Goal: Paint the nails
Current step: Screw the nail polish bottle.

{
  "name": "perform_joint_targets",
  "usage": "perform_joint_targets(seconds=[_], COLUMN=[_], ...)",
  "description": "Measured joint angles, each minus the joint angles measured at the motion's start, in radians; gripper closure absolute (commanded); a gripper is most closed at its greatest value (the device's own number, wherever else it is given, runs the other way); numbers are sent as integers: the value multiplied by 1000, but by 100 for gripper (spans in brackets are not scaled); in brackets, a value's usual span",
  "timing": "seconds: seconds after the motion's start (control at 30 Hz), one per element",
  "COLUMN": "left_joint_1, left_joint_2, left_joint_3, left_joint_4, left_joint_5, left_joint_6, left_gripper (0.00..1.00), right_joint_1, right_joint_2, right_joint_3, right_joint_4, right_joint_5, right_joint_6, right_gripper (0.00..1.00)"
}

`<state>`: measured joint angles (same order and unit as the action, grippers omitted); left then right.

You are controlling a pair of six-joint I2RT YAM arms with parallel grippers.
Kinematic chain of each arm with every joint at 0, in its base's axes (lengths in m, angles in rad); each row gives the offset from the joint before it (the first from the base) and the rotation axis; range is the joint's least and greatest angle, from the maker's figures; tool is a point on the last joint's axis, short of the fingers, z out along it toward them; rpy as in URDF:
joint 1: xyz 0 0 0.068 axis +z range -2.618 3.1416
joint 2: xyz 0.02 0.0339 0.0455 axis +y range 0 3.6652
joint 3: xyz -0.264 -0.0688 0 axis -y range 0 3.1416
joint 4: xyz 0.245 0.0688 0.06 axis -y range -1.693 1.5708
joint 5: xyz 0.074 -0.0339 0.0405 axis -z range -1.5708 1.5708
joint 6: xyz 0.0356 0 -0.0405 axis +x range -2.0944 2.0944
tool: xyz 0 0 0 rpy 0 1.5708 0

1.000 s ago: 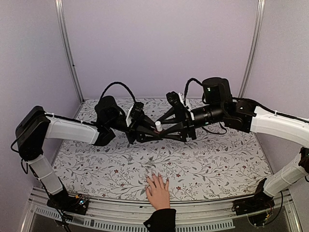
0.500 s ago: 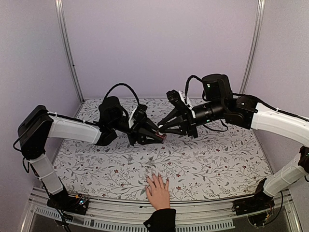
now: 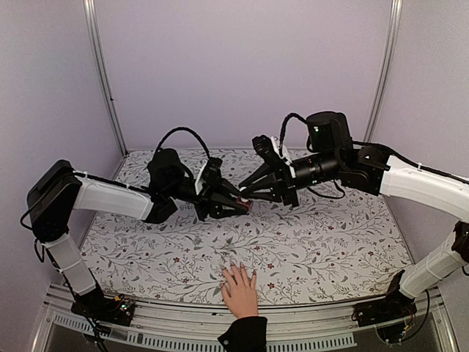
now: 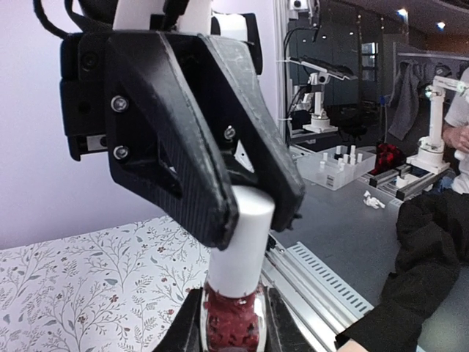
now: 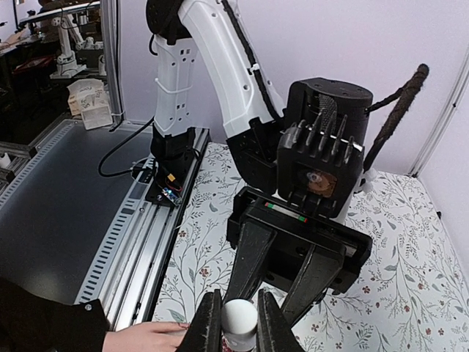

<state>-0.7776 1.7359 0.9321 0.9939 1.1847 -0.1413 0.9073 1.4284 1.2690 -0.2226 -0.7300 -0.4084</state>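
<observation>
A light-skinned hand (image 3: 239, 290) with a black cuff lies flat at the table's near edge. Its nails (image 3: 235, 267) are too small to make out. Above the mat's middle, my left gripper (image 3: 236, 206) is shut on a small dark-red bottle (image 4: 233, 326), held upright between my left gripper's (image 4: 233, 336) fingers. The bottle's white cap (image 4: 242, 246) is clamped between the fingers of my right gripper (image 4: 253, 213). In the right wrist view my right gripper (image 5: 239, 323) is shut around the cap (image 5: 239, 315), facing the left gripper (image 5: 289, 275). The hand (image 5: 143, 337) shows at the lower left.
A floral mat (image 3: 322, 242) covers the table, with a metal rail (image 3: 308, 323) along its near edge. Both arms meet above the mat's middle, well above and behind the hand. Lilac walls close in the back and sides.
My right gripper has gone from open around the cap to shut on it. Both grippers have shifted slightly. The hand has stayed still.
</observation>
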Motion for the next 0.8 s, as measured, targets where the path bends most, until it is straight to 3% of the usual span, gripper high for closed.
perform_joint_targets(seconds=[0.8], left_joint_1=[19], left_joint_2=[-10], left_joint_3=[-82], left_joint_4=[14], left_joint_5=[-416], left_joint_6=[5], left_gripper=[100], right_joint_1=[-11], right_joint_2=[26], right_joint_3=[-113], right_joint_4=[267], right_joint_5=[348], right_joint_6=[144], right_gripper=[98])
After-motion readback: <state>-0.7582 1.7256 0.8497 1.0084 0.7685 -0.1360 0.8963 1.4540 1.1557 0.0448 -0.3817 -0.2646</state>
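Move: The left fingers already hold the red nail polish bottle, and the right fingers are already shut on its white cap. The cap stands straight above the left hand point by about 4 cm, so the bottle is about 4 cm straight below the right one. The human hand lies on the table some 12 cm back and 2 cm to the left of both, about 23 cm below the left hand and 27 cm below the right. Swinging forward together by about 7 cm and sinking slightly, both hands counter-turn in the level plane: the left yaws the bottle counter-clockwise some 25 degrees while the right yaws the cap clockwise a little over 20. Both grippers keep their grip, cap against bottle throughout, screwing the cap on. ##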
